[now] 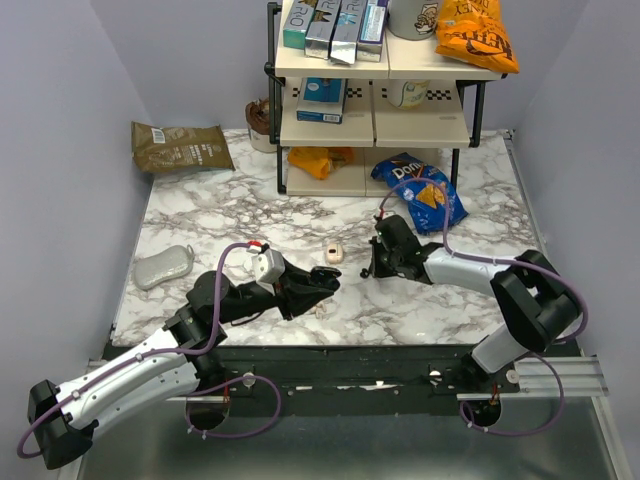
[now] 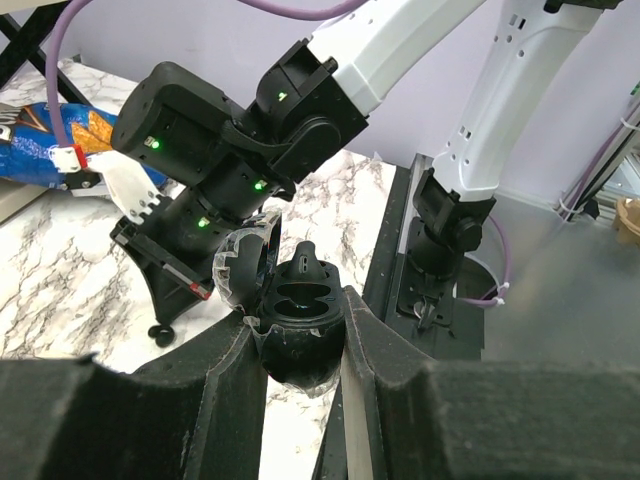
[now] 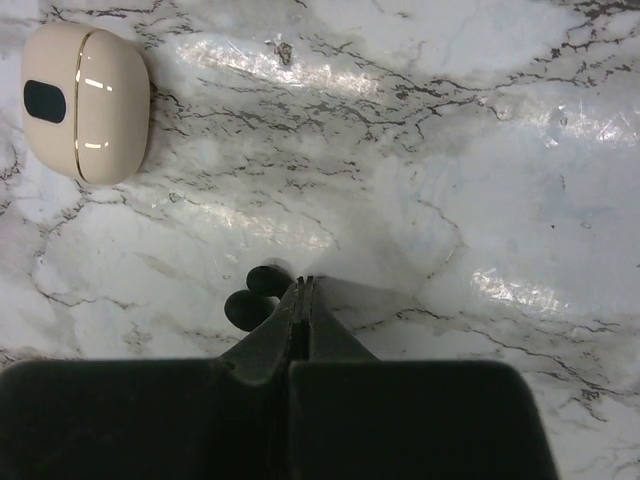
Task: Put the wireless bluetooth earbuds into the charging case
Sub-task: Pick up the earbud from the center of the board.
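Observation:
My left gripper (image 1: 325, 283) (image 2: 298, 312) is shut on a black charging case (image 2: 300, 345) with its lid open and clear film around it. It holds the case up, sockets facing the camera. My right gripper (image 1: 372, 268) (image 3: 303, 285) is shut, tips down at the marble. Two glossy black earbuds (image 3: 245, 305) lie just left of its tips; I see nothing between the fingers. They also show in the left wrist view (image 2: 160, 332). A pale beige case (image 1: 333, 253) (image 3: 85, 100) lies closed on the table between the grippers. The cream-white buds show on the marble in the top view.
A shelf rack (image 1: 375, 130) with boxes and snack bags stands at the back. A blue Doritos bag (image 1: 425, 190) lies behind the right gripper. A brown pouch (image 1: 180, 148) sits back left and a grey pebble-shaped object (image 1: 165, 265) at the left edge.

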You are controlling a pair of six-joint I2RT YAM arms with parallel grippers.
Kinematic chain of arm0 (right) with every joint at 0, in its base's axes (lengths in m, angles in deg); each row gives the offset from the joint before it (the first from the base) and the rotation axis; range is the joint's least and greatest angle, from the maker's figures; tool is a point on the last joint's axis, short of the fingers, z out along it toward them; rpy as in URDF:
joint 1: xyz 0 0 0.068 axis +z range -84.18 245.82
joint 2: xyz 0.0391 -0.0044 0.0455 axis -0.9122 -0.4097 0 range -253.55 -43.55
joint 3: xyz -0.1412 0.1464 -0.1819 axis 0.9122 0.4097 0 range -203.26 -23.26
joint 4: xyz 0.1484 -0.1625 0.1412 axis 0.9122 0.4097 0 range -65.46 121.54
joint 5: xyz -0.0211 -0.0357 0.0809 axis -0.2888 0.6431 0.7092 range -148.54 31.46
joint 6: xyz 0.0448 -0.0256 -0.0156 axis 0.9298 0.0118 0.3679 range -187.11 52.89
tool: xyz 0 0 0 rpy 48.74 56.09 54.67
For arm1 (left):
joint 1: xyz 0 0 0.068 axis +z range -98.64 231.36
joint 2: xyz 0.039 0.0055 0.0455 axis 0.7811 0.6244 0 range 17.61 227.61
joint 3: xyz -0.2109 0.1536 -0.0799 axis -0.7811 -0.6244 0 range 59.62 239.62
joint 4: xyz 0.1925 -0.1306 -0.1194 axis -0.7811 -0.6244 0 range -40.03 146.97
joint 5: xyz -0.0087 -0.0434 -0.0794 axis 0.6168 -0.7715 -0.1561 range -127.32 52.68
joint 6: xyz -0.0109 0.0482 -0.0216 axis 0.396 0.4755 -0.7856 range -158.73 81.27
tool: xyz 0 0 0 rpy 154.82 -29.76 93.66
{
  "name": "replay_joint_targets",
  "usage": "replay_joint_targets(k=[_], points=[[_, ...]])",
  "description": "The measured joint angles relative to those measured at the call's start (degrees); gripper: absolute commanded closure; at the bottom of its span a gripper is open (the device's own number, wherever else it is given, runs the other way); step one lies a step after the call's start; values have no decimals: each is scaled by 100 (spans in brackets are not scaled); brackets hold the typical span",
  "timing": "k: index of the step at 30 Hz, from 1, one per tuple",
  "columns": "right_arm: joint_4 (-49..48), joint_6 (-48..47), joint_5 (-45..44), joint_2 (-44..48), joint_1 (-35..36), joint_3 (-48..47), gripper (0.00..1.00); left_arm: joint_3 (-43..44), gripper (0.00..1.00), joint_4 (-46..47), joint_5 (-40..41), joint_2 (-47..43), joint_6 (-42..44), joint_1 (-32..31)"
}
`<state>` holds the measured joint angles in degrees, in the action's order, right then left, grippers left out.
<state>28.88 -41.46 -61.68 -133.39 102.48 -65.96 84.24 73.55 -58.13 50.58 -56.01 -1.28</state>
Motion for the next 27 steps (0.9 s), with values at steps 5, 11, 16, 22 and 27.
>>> replay_joint_targets(k=[5, 11, 16, 22, 27], points=[[-4, -208, 68, -101, 0, -109, 99, 0, 100, 0, 9, 17, 0, 0], [-61, -417, 361, -234, -2, -238, 97, 0, 100, 0, 26, 55, 0, 0], [-111, -531, 544, -332, -2, -328, 89, -2, 100, 0, 39, 55, 0, 0], [-107, -542, 474, -323, -2, -411, 72, -2, 100, 0, 66, 52, 0, 0], [2, -507, 205, 22, -2, -409, 65, -2, 100, -7, 83, 22, 9, 0]])
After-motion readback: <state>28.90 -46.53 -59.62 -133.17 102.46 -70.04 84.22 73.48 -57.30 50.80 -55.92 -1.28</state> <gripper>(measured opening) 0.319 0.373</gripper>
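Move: The last black earbud lies on the board right against the right hand's shut fingertips, about 1 cm to their left, 1 cm back and 1 cm lower. The beige case is some 8 cm left and 3 cm ahead of that hand; two small pale pieces lie roughly 10 cm left and 7 cm back. From the left hand, holding the open charging case high, the earbud is about 16 cm ahead, 8 cm right and 26 cm down. The earbud is nudged left over the board by the right hand's shut fingertips, which travel about 2 cm left and 1 cm forward, low and nearly level, while the wrist turns slightly counter-clockwise. Then the fingers part to about a third of full opening and the hand lifts some 2.5 cm off the board, easing barely back to the right. The left hand keeps the charging case still. ##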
